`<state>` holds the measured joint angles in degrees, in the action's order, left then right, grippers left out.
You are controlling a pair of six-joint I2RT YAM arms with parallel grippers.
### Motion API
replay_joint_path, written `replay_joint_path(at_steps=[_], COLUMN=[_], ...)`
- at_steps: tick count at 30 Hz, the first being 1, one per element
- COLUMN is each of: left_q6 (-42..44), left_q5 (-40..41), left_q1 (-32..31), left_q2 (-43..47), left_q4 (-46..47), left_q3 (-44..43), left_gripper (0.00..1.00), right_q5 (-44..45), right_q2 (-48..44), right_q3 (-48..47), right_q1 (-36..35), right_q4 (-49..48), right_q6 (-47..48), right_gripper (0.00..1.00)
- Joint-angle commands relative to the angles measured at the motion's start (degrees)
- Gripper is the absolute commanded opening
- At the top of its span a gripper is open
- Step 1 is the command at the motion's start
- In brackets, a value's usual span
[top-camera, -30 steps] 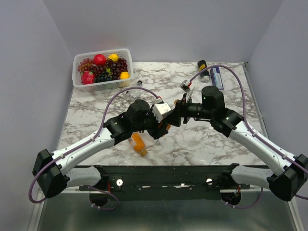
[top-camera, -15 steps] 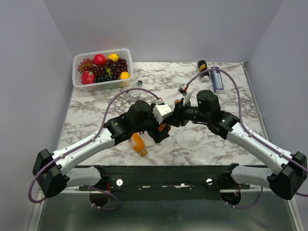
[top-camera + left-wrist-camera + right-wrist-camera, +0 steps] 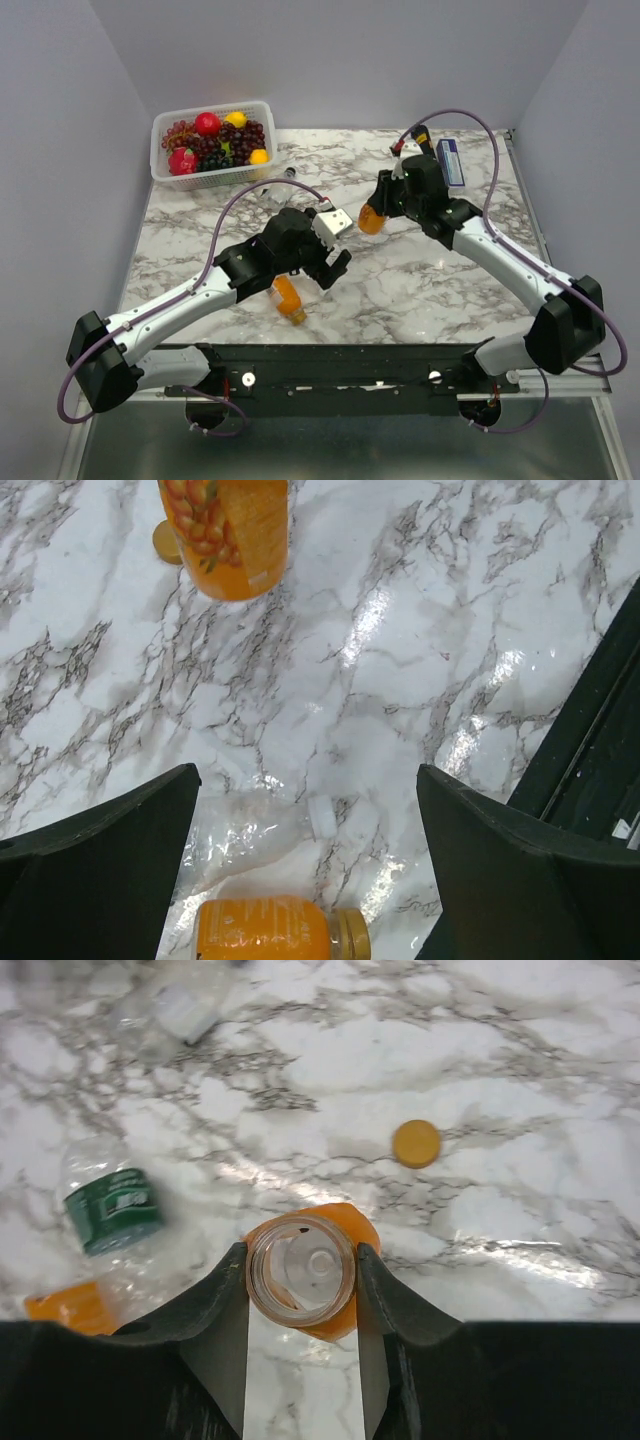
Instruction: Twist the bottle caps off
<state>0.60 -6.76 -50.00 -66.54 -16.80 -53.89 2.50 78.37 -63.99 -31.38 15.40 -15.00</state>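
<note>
My right gripper [image 3: 301, 1260] is shut on the open neck of an orange juice bottle [image 3: 340, 1222] with no cap on it. It holds this bottle [image 3: 371, 219] above the table behind the centre; the bottle also shows at the top of the left wrist view [image 3: 228, 530]. A loose orange cap [image 3: 416, 1143] lies on the marble, also seen in the left wrist view [image 3: 163, 542]. My left gripper [image 3: 337, 263] is open and empty above a lying clear bottle [image 3: 235, 838] and a capped orange bottle [image 3: 270, 932], the latter also in the top view [image 3: 289, 299].
A clear bottle with a green label [image 3: 110, 1210] lies left of the held bottle, another clear bottle [image 3: 185, 1005] farther off. A white fruit basket [image 3: 165, 165] stands at the back left. A black can [image 3: 421, 136] and a blue box [image 3: 450, 161] lie at the back right.
The grippers have parted. My right gripper has carried the orange bottle back and to the right, away from the left gripper, which now stands open.
</note>
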Motion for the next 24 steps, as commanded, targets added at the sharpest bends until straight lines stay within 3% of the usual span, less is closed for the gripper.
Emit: replay_joint_path(at_steps=[1, 10, 24], left_q6=[-0.4, -0.3, -2.0], left_q5=[3.5, 3.3, 2.5], left_q1=[-0.1, -0.1, -0.1], left_q2=[1.2, 1.6, 1.2], left_q4=[0.5, 0.4, 0.2], left_q3=[-1.3, -1.5, -1.8], left_gripper=[0.99, 0.99, 0.99], right_q5=[12.3, 15.2, 15.5], right_q2=[8.2, 19.4, 26.0], right_q3=[-7.5, -11.9, -9.1], right_q1=[3.0, 8.4, 10.2], right_q4=[0.8, -5.3, -14.1], right_q6=[2.8, 3.8, 1.6], right_gripper=[0.01, 0.01, 0.02])
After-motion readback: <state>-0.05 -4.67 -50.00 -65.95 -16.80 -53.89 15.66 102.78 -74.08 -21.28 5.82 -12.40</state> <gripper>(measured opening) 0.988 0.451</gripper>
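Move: The right hand holds the uncapped orange bottle by its neck; the clear patch of marble it is taken to lies about 13 cm ahead, 7 cm to the right and 20 cm below. The loose cap lies about 14 cm straight ahead, the can roughly 33 cm ahead and 12 cm right, and the blue box 29 cm ahead and 18 cm right, all at table level. From the idle left hand that patch is some 27 cm ahead, 13 cm right and 20 cm below. Right hand carries the gripped bottle about 13 cm forward, rightward and down to beside the cap, turning clockwise. ##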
